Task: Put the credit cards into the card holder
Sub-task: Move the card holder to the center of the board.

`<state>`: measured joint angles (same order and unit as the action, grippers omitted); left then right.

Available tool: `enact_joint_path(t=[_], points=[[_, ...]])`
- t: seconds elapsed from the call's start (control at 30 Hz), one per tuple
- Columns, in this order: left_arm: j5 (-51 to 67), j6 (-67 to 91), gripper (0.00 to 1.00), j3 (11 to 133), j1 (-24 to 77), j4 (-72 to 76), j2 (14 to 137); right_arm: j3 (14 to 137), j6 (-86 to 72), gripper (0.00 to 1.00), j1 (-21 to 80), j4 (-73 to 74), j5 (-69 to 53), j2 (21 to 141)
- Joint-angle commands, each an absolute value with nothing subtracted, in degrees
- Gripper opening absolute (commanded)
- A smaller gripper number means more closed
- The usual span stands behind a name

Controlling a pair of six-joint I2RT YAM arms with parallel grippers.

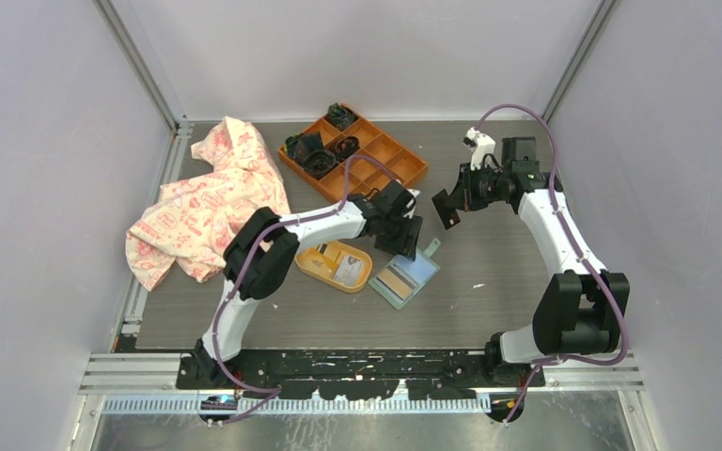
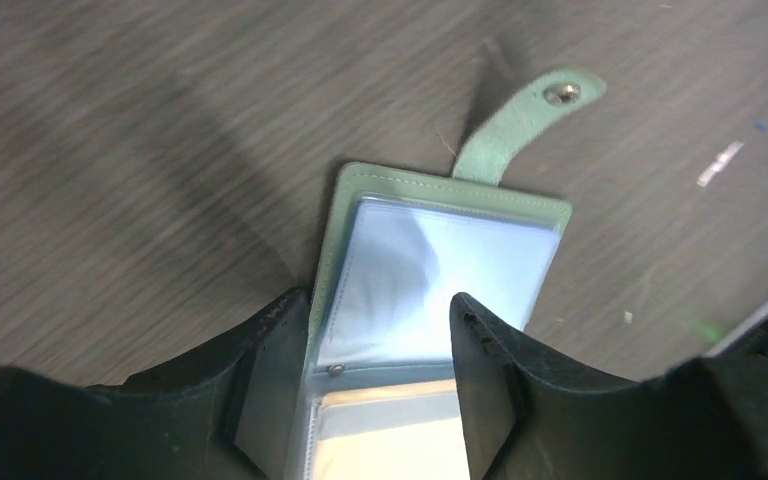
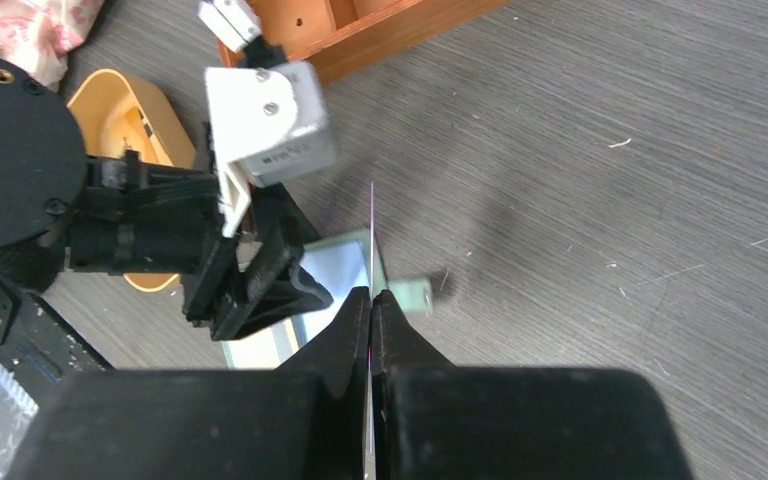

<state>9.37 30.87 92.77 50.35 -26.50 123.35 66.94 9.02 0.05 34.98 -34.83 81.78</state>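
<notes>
The sage-green card holder [image 1: 404,279] lies open on the table, with its blue and tan lining up and its snap tab [image 2: 530,125] pointing away. My left gripper [image 2: 380,310] is open and empty and hovers just over the holder's blue clear-sleeved half [image 2: 440,270], a finger on each side. In the top view my left gripper [image 1: 400,235] sits at the holder's far edge. My right gripper [image 3: 371,295] is shut on a thin credit card [image 3: 371,230] seen edge-on. It is held in the air above the holder [image 3: 335,270], to the right of the left gripper. In the top view my right gripper [image 1: 447,209] looks dark. A pale card [image 1: 348,272] lies in the yellow dish.
A yellow oval dish [image 1: 324,256] sits just left of the holder. An orange compartment tray [image 1: 404,160] with dark items stands at the back. A pink patterned cloth [image 1: 207,202] lies at the left. Metal rails edge the table.
</notes>
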Motion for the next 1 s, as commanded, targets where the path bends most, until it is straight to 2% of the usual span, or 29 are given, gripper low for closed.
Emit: enact_joint_path(t=[0.0, 0.2, 0.37, 0.5, 0.73, 0.87, 0.97], points=[[20.55, 29.17, 0.54, 96.81, 52.12, -23.85, 126.73, 67.19, 7.71, 0.01, -1.59, 34.94, -40.06, 78.0], [24.35, 29.67, 0.54, 95.18, 53.59, -18.37, 125.31, 66.12, 5.87, 0.01, -5.17, 36.35, -47.23, 76.41], [13.94, 29.4, 0.54, 81.08, 53.59, -3.66, 112.15, 63.3, 2.97, 0.01, -7.97, 36.52, -51.97, 75.09], [6.95, 27.43, 0.54, 69.91, 53.63, 4.56, 99.7, 57.95, -4.75, 0.01, -8.34, 30.52, -52.55, 71.96], [6.91, 32.08, 0.53, 53.45, 53.59, 12.38, 86.15, 43.32, -21.3, 0.01, -8.28, 10.69, -56.78, 69.45], [7.54, 41.18, 0.51, 44.95, 53.91, 16.46, 82.09, 41.37, -18.07, 0.01, -8.35, 14.51, -57.63, 72.51], [2.64, 46.53, 0.5, 39.23, 57.19, 17.38, 80.05, 40.69, -16.38, 0.01, -7.97, 15.79, -57.7, 73.48]])
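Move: The open card holder lies almost under the left hand, its middle about 5 cm back, 1 cm left and 2 cm below the half-open fingers, which straddle its far-left edge. From that hand the yellow dish is some 15 cm left and 3 cm back, and the wooden tray about 20 cm ahead and 11 cm left, both just below. From the right hand, pinching a black card, the holder is roughly 11 cm back, 13 cm left and 16 cm below. The card holder's strap half is pushed back and to the right by the left fingertips at its far-left edge, over about 6 cm of hand travel; the half-open hand then leaves it, rising some 12 cm leftward and back before dipping a little. The right hand keeps its card and comes back about 7 cm towards the holder, first up slightly, then down, rolling its left side up. ##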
